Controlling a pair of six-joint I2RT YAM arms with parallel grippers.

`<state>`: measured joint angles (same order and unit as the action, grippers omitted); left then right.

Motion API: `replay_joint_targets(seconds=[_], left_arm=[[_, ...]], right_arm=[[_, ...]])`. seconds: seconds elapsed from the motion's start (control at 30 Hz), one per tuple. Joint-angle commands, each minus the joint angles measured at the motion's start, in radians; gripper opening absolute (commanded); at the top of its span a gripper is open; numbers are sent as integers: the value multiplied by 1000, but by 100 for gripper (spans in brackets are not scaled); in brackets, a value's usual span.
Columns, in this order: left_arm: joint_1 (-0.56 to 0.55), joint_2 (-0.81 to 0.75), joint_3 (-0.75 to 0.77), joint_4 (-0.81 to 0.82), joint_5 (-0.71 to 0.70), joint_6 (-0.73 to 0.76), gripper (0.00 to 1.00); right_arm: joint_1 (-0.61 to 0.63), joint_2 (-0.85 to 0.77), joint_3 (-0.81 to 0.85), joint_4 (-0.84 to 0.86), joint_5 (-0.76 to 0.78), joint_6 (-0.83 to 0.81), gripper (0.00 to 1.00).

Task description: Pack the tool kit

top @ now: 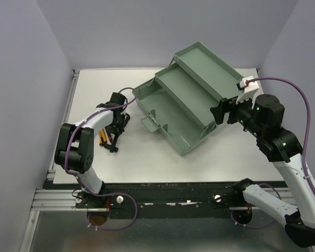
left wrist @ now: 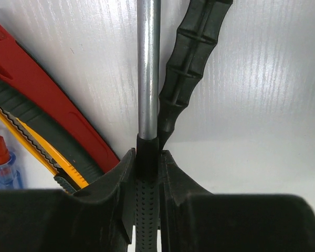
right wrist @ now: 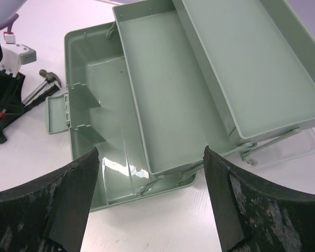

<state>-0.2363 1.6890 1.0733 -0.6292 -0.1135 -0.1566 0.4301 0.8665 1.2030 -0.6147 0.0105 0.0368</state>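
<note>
The tool kit (top: 170,119) is a sage-green box in the middle of the table, standing open with its inner tray (top: 188,97) and lid (top: 207,63) swung up to the far right; all its compartments (right wrist: 94,105) look empty. My left gripper (top: 115,134) is down on the table to the left of the box. In the left wrist view my left gripper (left wrist: 147,163) is shut on the black dotted grip of a hammer, whose steel shaft (left wrist: 148,68) runs away from the jaws. My right gripper (top: 219,113) hovers open at the box's right end, and nothing lies between the jaws of my right gripper (right wrist: 151,152).
More hand tools lie around the left gripper: a red-handled tool (left wrist: 47,100), a yellow and black one (left wrist: 37,142), a blue screwdriver (left wrist: 0,163) and a black ribbed handle (left wrist: 186,68). The box's front latch flap (top: 149,123) sticks out toward them. Grey walls bound the table.
</note>
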Motion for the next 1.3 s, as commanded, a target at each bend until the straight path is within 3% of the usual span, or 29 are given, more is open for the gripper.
replay_joint_targets(seconds=[0.0, 0.2, 0.47, 0.63, 0.77, 0.87, 0.97, 1.17, 1.2, 1.27], left_arm=[[15, -66, 1, 17, 57, -34, 0], [26, -323, -71, 127, 87, -102, 0], [-6, -621, -92, 187, 144, -386, 0], [-125, -626, -81, 370, 153, -636, 0], [-207, -549, -26, 433, 65, -711, 0], [-247, -497, -24, 531, 81, -776, 0], [-293, -445, 13, 545, 81, -770, 0], [-302, -443, 68, 380, 63, -577, 0], [-302, -456, 65, 334, 43, -545, 2], [-302, -482, 42, 205, -26, -503, 21]], right_arm=[[-1, 6, -3, 3, 32, -15, 88], [-1, 22, 9, -10, 46, -17, 88], [-1, 39, 30, -25, 62, -20, 88], [-1, 37, 27, -22, 49, -12, 88], [-1, 17, 29, -37, 52, -17, 88], [-1, -10, 20, -36, 71, -20, 89], [-1, -27, 12, -31, 89, -26, 88], [-1, -41, -9, -17, 34, -5, 89], [-2, -40, -14, -13, 22, -2, 88], [-1, -34, -16, -13, 5, 6, 89]])
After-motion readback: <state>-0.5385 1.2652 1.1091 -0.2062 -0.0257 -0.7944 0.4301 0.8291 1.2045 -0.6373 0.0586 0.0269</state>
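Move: Already pinched in the left fingers is the hammer; the toolbox's open bin lies about 29 cm to their right and 8 cm ahead, its middle some 4 cm higher. Its hanging latch flap is nearer, about 18 cm right and 4 cm ahead. The mallet lies under the hammer, about 2 cm right and 2 cm back; the red knife is 5 cm left and 3 cm ahead. From the right hand the bin is about 23 cm left, 14 cm ahead and 28 cm below. Rising almost straight up from the tools at first, the left hand climbs about 24 cm, then swings some 17 cm right towards the open bin, the fingers tipping up from the table to point forward and right. Partway up they snap from their grip width to fully shut, losing the hammer, and the hand carries on empty. ##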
